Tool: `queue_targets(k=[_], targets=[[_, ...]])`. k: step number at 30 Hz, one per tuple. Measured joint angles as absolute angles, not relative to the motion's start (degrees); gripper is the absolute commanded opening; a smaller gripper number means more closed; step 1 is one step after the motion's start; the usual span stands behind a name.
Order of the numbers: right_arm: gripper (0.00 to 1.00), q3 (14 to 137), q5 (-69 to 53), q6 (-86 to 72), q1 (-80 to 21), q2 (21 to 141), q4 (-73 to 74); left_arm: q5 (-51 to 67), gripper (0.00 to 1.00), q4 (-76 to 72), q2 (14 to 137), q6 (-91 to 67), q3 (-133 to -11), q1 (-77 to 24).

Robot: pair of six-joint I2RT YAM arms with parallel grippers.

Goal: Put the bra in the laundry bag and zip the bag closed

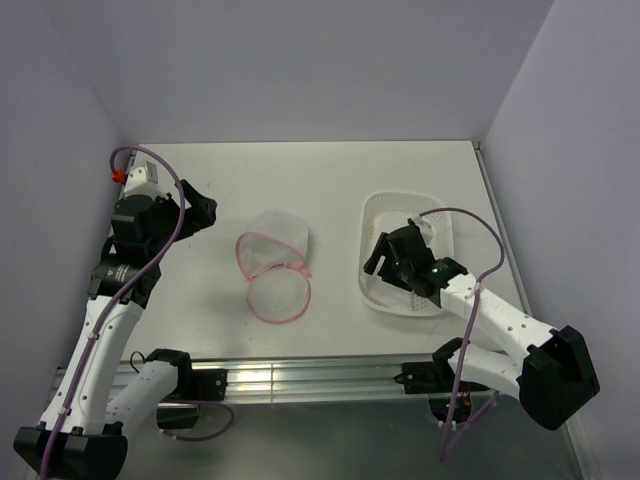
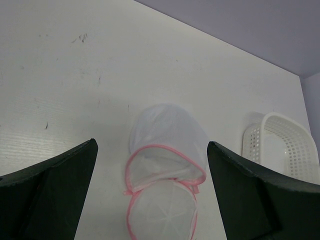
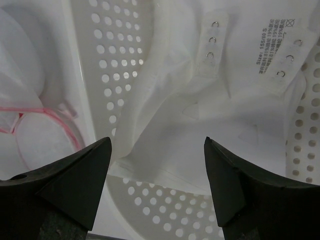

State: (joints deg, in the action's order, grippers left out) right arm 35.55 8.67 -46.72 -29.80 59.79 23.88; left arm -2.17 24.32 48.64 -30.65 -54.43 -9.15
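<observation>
The bra (image 3: 200, 110) is a white garment lying crumpled inside the perforated basket, its hook strip and size label facing up. My right gripper (image 3: 157, 142) hangs open just over the bra's near edge, a finger on either side and nothing gripped. From above, the right gripper (image 1: 392, 248) sits over the basket and hides most of the bra (image 1: 431, 229). The laundry bag (image 1: 273, 262) lies on its side mid-table, its pink-rimmed lid flapped open. My left gripper (image 2: 152, 145) is open and stands short of the laundry bag (image 2: 165, 170), at the far left (image 1: 200, 212).
The white perforated basket (image 1: 375, 215) stands right of centre, close to the table's right edge. Its wall (image 3: 107, 60) separates the bra from the laundry bag (image 3: 30, 132). Grey walls enclose the table on three sides.
</observation>
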Motion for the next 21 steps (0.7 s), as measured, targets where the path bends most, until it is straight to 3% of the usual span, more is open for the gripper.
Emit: queue_targets(k=[7,16,21], targets=[[0.76,35.55,8.1,-49.74,-30.37,61.91,23.07,-1.67,0.99,24.27,49.58,-30.65,-54.43,-9.15],[0.61,33.89,7.27,-51.79,-30.79,61.34,21.69,-0.36,0.99,23.64,51.4,-30.65,-54.39,-9.28],[0.42,32.69,6.31,-52.05,-30.79,61.12,20.18,-1.58,0.99,24.36,59.22,-30.68,-54.94,-13.37]])
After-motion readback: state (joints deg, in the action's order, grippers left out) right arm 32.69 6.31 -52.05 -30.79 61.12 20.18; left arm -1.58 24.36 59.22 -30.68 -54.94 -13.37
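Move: The bra lies just under the right hand, its middle about 5 cm right, 2 cm ahead and 3 cm down, in the basket, whose centre is some 7 cm right and 3 cm ahead. The laundry bag is about 22 cm left of that hand, level with it. From the left hand, the bag lies roughly 14 cm right, 5 cm back and 22 cm down; the basket is some 42 cm right and 3 cm back. Right fingers half-close on the bra's near-left edge, easing down-left; left hand, open, sinks about 5 cm towards the laundry bag. ##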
